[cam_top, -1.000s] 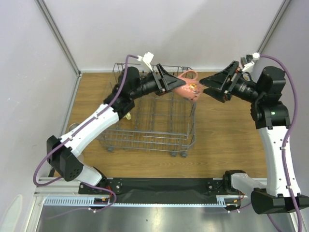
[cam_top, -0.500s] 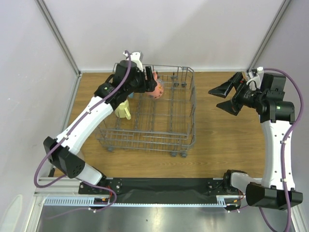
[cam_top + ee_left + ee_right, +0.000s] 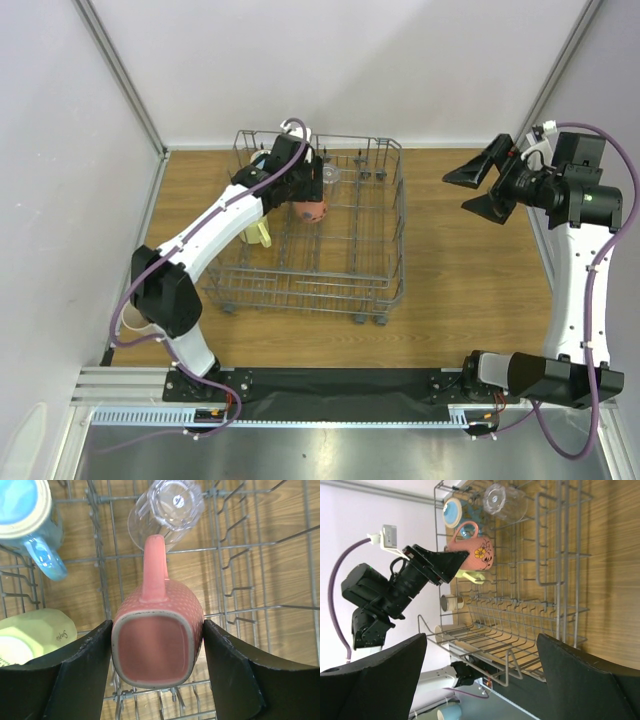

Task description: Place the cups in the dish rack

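My left gripper (image 3: 308, 203) (image 3: 157, 628) is shut on a salmon pink mug (image 3: 312, 211) (image 3: 157, 650), one finger on each side, and holds it inside the grey wire dish rack (image 3: 392, 288) (image 3: 101, 555) near its back left. The mug's handle points toward the top of the left wrist view. A clear glass (image 3: 167, 505) (image 3: 330, 175), a blue mug (image 3: 25, 510) and a pale yellow cup (image 3: 35, 637) (image 3: 258, 230) lie in the rack around it. My right gripper (image 3: 470, 192) (image 3: 481, 637) hangs open and empty above the table, right of the rack.
The right wrist view shows the pink mug (image 3: 472, 552) over the rack (image 3: 560, 555). In that view two beige cups (image 3: 451, 602) (image 3: 440, 630) stand on the table beyond the rack's left side. One beige cup (image 3: 133, 318) shows beside the left arm's base.
The left arm carried the pink mug from the rack's back right rim to its back left and down among the wires. The right arm drew back to the right, staying open.
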Controlling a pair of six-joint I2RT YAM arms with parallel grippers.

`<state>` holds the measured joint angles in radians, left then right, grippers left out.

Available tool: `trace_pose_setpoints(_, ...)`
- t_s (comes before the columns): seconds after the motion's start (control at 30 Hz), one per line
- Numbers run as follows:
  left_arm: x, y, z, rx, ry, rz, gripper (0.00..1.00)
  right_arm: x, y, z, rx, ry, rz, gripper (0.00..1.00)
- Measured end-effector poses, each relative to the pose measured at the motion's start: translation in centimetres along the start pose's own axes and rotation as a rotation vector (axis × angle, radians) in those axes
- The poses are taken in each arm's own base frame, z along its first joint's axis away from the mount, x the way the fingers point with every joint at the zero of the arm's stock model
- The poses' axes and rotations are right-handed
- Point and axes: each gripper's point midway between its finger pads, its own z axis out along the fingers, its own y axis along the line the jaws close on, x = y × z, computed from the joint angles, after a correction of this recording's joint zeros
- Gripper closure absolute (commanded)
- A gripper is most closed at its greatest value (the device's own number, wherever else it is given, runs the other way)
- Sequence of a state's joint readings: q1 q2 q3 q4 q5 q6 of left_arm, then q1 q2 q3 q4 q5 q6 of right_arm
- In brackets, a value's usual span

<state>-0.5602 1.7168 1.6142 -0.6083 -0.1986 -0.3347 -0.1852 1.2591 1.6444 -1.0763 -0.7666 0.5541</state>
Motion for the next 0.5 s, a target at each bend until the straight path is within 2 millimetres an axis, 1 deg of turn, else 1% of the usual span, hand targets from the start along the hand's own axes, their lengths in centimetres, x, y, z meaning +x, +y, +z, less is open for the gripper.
trace_pose_setpoints(0.17, 1.3, 0.1, 1.5, -0.013, 0.042, -0.008, 1.00, -0.5, -1.0, 0.1, 0.020, 0.003, 0.014, 0.00)
trace_pose_setpoints(0.33, 2.5, 0.0, 2.8, -0.017, 0.080, -0.022, 1.00, -0.7, -1.4, 0.5, 0.026, 0.018, 0.017, 0.00)
trace_pose_setpoints(0.5, 3.9, 0.0, 4.2, -0.030, 0.123, -0.035, 1.00, -0.6, -1.5, 0.5, 0.027, 0.020, 0.011, 0.00)
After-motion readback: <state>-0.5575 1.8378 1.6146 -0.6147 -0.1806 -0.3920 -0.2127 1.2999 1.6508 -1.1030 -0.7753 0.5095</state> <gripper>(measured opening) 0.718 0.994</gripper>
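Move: Straight below the left hand, about 13 cm down, is the free spot in the rack for the pink mug that it already holds upside down. The clear glass stands roughly 11 cm ahead and 5 cm right of the hand, the yellow cup 14 cm to its left and level with it, the blue cup 15 cm ahead and 12 cm left, all some 12 cm lower. From the right hand that spot lies about 10 cm ahead, 29 cm left and 28 cm down. Lowering the pink mug nearly straight down towards the open spot right of the yellow cup and behind the clear glass, the left hand sinks about 5.5 cm at a steady pace, drifting barely to the right. The wrist tips the fingers a further 5 to 10 degrees downward, and they keep their pinch on the mug, its handle still facing the glass. ##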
